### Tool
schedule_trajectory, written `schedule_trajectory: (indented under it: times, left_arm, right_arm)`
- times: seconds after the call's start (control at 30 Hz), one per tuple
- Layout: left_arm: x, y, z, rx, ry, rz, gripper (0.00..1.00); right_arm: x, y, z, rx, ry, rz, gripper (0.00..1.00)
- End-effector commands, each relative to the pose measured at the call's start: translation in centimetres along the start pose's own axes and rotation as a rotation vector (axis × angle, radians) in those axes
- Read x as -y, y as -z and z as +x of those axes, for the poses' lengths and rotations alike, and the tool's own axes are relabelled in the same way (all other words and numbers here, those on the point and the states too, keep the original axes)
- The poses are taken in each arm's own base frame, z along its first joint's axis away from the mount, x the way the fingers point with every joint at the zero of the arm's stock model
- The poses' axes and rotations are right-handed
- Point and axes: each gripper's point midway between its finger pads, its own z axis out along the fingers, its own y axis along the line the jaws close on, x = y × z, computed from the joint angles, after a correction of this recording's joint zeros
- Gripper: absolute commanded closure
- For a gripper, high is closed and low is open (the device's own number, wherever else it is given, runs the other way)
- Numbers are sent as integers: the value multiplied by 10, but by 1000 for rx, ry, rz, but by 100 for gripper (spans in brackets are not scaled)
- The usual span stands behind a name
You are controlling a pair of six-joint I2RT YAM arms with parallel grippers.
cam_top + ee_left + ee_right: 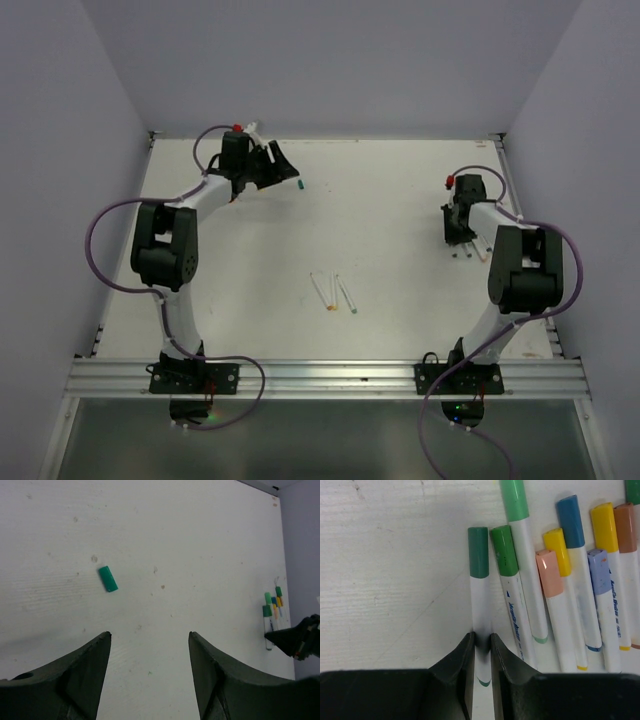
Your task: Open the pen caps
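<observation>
My right gripper [482, 641] is shut on the white barrel of a pen [481, 605] that lies flat on the table, its dark green cap [479, 552] pointing away from me. To its right lie several more capped pens [560, 595] side by side, with green, yellow, blue, peach, lilac and brown caps. In the top view this gripper [462, 240] is at the table's right side. My left gripper [150, 636] stands open and empty at the far left [280, 165]. A loose green cap [107, 578] lies on the table ahead of it [300, 185].
Three slim pens [335, 292] lie together near the middle of the white table [400, 220]. Purple-grey walls close in the far, left and right sides. The left wrist view shows the row of pens [272, 615] and the right gripper [300, 640] in the distance.
</observation>
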Motion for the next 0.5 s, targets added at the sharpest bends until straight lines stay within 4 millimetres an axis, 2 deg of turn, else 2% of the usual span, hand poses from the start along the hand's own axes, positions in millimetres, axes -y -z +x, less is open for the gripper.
schedule_trajectory:
  times: [0.0,0.03,0.07,0.1,0.13,0.17,0.2,0.23,0.27,0.3,0.37,0.47]
  left_arm:
    - [42,10,2,-11,24,217,34]
    - [51,13,-2,11,21,273,34]
    - [58,16,1,13,31,318,34]
    - [61,19,19,-34,99,369,34]
    - [74,23,12,9,83,442,34]
    - [78,26,16,6,101,481,34]
    - [82,31,31,-37,166,520,35]
    - [92,36,26,2,147,579,35]
    - [94,38,29,1,159,600,35]
    - [97,40,39,-22,190,615,35]
    - [106,45,40,-10,178,653,36]
    - [123,52,47,-13,152,689,36]
  right_arm:
    - [-22,-4,-1,-22,19,-110,100]
    - [-25,-2,-3,-13,15,-113,100]
    - [-28,9,-12,31,24,-112,100]
    - [-45,17,-15,61,67,-128,100]
    - [-54,26,-20,93,90,-133,100]
    - [-62,38,-26,130,112,-134,100]
    - [-84,61,-34,188,159,-171,100]
    - [-95,74,-37,215,159,-202,100]
    - [-106,86,-39,240,163,-240,100]
    - [-122,107,-41,280,177,-320,100]
    - [-139,126,-41,297,131,-404,100]
    - [-164,158,-38,327,156,-528,100]
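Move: The right gripper already pinches the dark-green-capped pen, whose middle is about 3 cm ahead. A green-capped pen lies 4 cm ahead and 2 cm right of that hand, a light-green one 6 ahead and 4 right. The open left gripper waits some 14 cm ahead, 46 left and 10 up. From the left hand, the held pen is about 12 cm back, 46 right, 11 below; a loose teal cap is 7 ahead, 3 right, 12 below. Keep the right gripper pinched on the white barrel near its tail and carry the pen left about 17 cm, lifting it some 11 cm after the sideways start and swinging the wrist counter-clockwise with the fingers tipping up. Meanwhile bring the open left gripper back and right, about 7 cm each way, towards the pen, rolling its left side down some 30 degrees. ##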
